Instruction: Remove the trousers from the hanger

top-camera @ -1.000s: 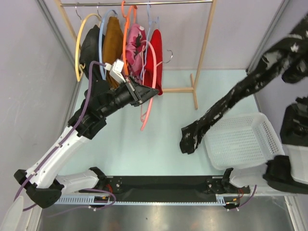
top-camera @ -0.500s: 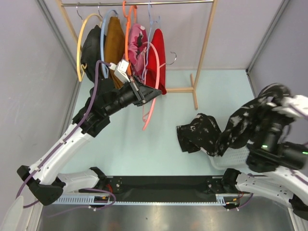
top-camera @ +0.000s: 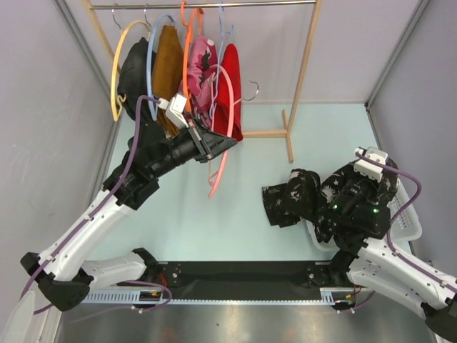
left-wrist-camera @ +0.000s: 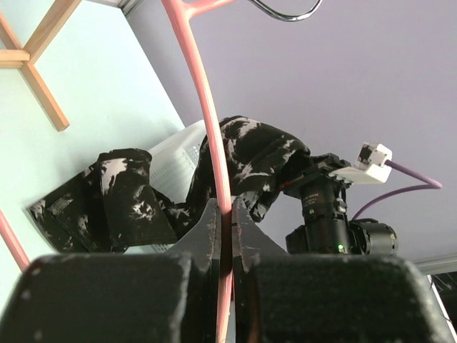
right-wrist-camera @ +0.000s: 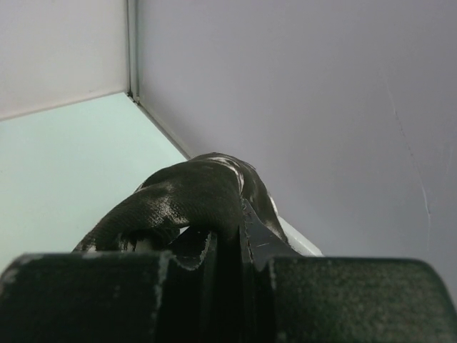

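The black trousers with white splotches (top-camera: 296,198) lie bunched on the table and over the left edge of the white basket (top-camera: 407,221). My right gripper (top-camera: 357,191) is shut on them; in the right wrist view the black cloth (right-wrist-camera: 193,196) is pinched between the jaws. My left gripper (top-camera: 225,143) is shut on the bare pink hanger (top-camera: 218,168), which is held off the rack, its hook free. In the left wrist view the pink hanger (left-wrist-camera: 214,136) runs between the jaws, with the black trousers (left-wrist-camera: 136,200) behind. The red trousers (top-camera: 230,78) hang on the rack.
A wooden clothes rack (top-camera: 300,78) stands at the back with a dark garment on a yellow hanger (top-camera: 132,68), a mustard-brown garment (top-camera: 166,64) and a pink floral garment (top-camera: 202,68). Grey walls close in left and right.
My right arm has swung down from high on the right, bringing the black trousers from a stretched hang to a heap at the basket. My left gripper stays on the pink hanger.
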You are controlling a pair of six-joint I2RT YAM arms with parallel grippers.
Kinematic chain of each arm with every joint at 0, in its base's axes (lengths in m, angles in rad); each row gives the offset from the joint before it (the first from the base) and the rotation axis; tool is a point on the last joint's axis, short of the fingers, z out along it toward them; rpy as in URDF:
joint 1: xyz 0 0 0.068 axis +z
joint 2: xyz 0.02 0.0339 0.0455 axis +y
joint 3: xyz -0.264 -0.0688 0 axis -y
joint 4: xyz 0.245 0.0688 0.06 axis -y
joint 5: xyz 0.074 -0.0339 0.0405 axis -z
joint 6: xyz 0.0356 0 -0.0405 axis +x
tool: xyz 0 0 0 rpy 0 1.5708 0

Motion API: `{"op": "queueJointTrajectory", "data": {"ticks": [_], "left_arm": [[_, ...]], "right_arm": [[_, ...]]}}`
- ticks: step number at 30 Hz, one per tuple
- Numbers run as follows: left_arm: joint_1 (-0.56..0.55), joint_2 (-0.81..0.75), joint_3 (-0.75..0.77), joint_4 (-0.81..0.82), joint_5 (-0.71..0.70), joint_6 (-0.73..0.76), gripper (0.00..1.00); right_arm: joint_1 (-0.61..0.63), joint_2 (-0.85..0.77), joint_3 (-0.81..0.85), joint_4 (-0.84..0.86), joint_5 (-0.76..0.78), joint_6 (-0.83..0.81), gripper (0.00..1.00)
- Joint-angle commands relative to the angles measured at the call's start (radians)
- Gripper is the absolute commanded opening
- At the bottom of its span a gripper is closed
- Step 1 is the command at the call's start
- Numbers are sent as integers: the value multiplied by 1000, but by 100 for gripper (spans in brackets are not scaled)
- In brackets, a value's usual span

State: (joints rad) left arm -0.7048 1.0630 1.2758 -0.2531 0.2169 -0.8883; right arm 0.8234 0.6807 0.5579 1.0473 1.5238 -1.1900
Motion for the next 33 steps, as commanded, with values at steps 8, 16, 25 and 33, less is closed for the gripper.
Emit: {"op": "queueJointTrajectory", "data": {"ticks": [8,16,25,33], "left_arm": [[-5,-29,-36,89,41,6,0],[-5,-41,-69,115,47,-5,0],[-5,-52,-82,110,41,5,0],[-5,-44,-105,129,50,-9,0]], "right_arm": [[129,-26,5,66,243,357,0],[219,-141,-220,60,170,826,0],[123,-7,-320,63,214,946,23],[148,-26,-233,62,236,626,89]]}}
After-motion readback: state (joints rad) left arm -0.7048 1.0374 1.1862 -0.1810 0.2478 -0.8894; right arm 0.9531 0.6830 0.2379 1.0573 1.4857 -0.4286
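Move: The right hand still pinches the black-and-white trousers above the basket, whose middle lies about 4 cm ahead, 2 cm to the right and 29 cm below it. The basket's left rim is some 16 cm to the hand's left and 4 cm ahead. The trouser leg already on the table lies about 22 cm to the left and 4 cm ahead. From the left hand, the basket is roughly 38 cm to the right, level fore and aft, and 37 cm below. The right hand carries the bunched trousers first left, about 5 cm towards the basket's left rim, while its left side rolls up some 25 degrees, and then sinks for a total drop of nearly 10 cm, easing a little forward. Near the bottom, with the trousers still between them, its fingers spread from nearly shut to wide open to let go of the cloth, while the left hand keeps its pinch on the empty pink hanger and dips slightly. ##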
